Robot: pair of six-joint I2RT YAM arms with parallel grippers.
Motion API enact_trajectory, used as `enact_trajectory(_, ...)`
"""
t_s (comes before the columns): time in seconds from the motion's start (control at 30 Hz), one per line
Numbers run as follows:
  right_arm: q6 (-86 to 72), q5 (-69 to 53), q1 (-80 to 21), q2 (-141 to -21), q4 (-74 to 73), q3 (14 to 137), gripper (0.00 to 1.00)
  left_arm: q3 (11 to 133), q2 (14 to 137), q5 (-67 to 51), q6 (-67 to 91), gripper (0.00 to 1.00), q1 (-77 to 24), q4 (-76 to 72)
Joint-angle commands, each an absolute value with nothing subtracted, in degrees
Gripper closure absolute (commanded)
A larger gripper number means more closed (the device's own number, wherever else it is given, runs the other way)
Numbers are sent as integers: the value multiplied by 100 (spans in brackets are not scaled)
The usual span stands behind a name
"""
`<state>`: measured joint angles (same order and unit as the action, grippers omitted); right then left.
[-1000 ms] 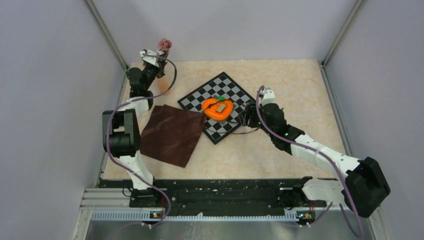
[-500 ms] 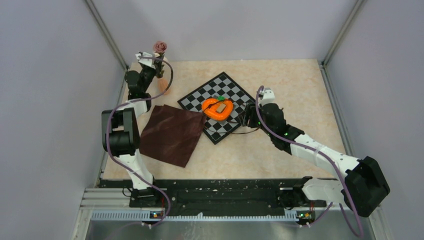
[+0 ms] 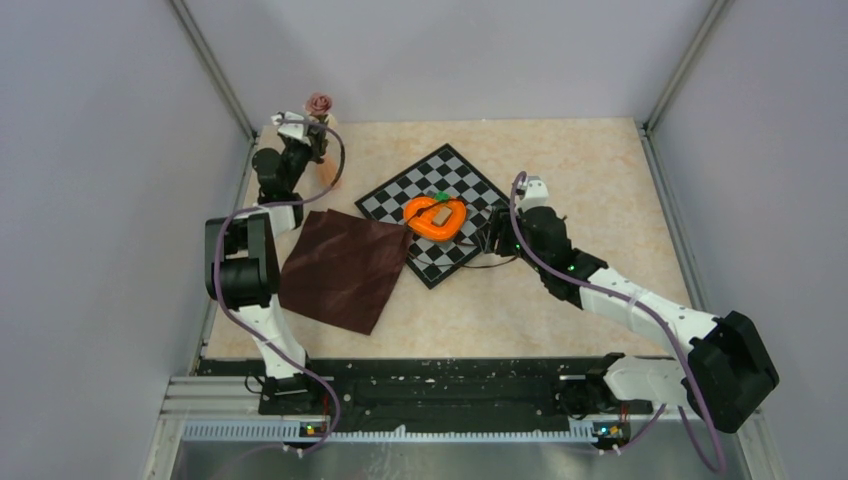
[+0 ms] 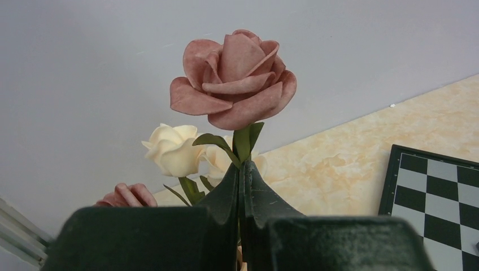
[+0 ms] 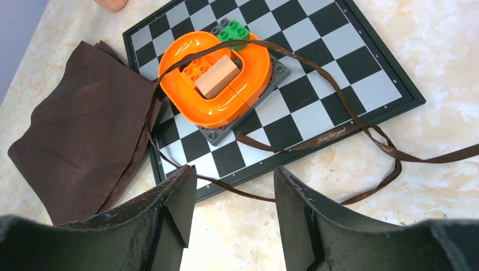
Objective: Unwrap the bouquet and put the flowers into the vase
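Observation:
My left gripper (image 4: 242, 169) is shut on the green stem of a dusty pink-mauve rose (image 4: 234, 79), held upright at the table's far left corner (image 3: 319, 102). Behind it stand two cream roses (image 4: 172, 149) and another mauve head (image 4: 127, 195). The small terracotta vase (image 3: 329, 177) stands just right of that gripper, its body mostly hidden. The bouquet is undone: its maroon cloth (image 3: 345, 268) lies spread flat. Its thin dark ribbon (image 5: 333, 135) trails over the checkerboard. My right gripper (image 5: 234, 192) hangs open and empty over the board's near edge.
A checkerboard (image 3: 470, 190) lies mid-table with an orange heart-shaped object (image 3: 436, 217) on a grey base, holding a tan block and a green brick. The enclosure's walls stand close behind my left arm. The ribbon loops onto the table right of the board.
My left gripper with the mauve rose has shifted slightly left and lower in the top view. The right arm, cloth and ribbon have not moved.

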<state>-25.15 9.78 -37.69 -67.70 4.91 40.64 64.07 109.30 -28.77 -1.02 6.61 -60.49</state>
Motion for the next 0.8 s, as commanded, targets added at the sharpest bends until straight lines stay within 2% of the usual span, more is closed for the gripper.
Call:
enact_trajectory(0.0,-2543,949,-3753,-6793,687,4386,45,6241,10936,-2772,-15,99,685,-6397)
enact_trajectory(0.1,-2545,939,-3753,-6785,678,4386,45,6202,10859,-2732,-17,92,686,-6415)
enact_trajectory(0.3,-2548,952,-3753,-6735,671,4355,45,6231,10586,-2797,108,69,689,-6285)
enact_trajectory(0.43,-2563,928,-3751,-6732,685,4342,45,6210,10463,-2817,195,61,694,-6240)
enact_trajectory(0.67,-2565,919,-3753,-6707,686,4333,45,6206,10386,-2829,458,59,695,-6424)
enact_trajectory(0.77,-2564,915,-3753,-6707,686,4333,45,6275,10441,-2821,509,63,699,-6434)
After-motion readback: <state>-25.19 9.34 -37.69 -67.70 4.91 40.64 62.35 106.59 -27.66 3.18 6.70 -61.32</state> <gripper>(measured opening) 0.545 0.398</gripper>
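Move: The left fingers are shut on the pink rose's stem just below its head, with the vase almost straight beneath, its middle about 17 cm down and 1 cm to the right. The cream roses already in it stand some 7 cm ahead, 1 cm left and 3 cm higher; the other pink rose is roughly 6 cm ahead, 6 cm left, level in height. From the idle right hand the vase lies about 25 cm ahead, 44 cm left and 9 cm lower. Down first, by only about 1 cm over the vase, the left hand lowers the held rose and begins to open. The fingers then part to nearly half open, letting go of the stem, while the hand turns back upward by some 2.5 cm and draws back slightly, the stem still standing between the fingertips. ##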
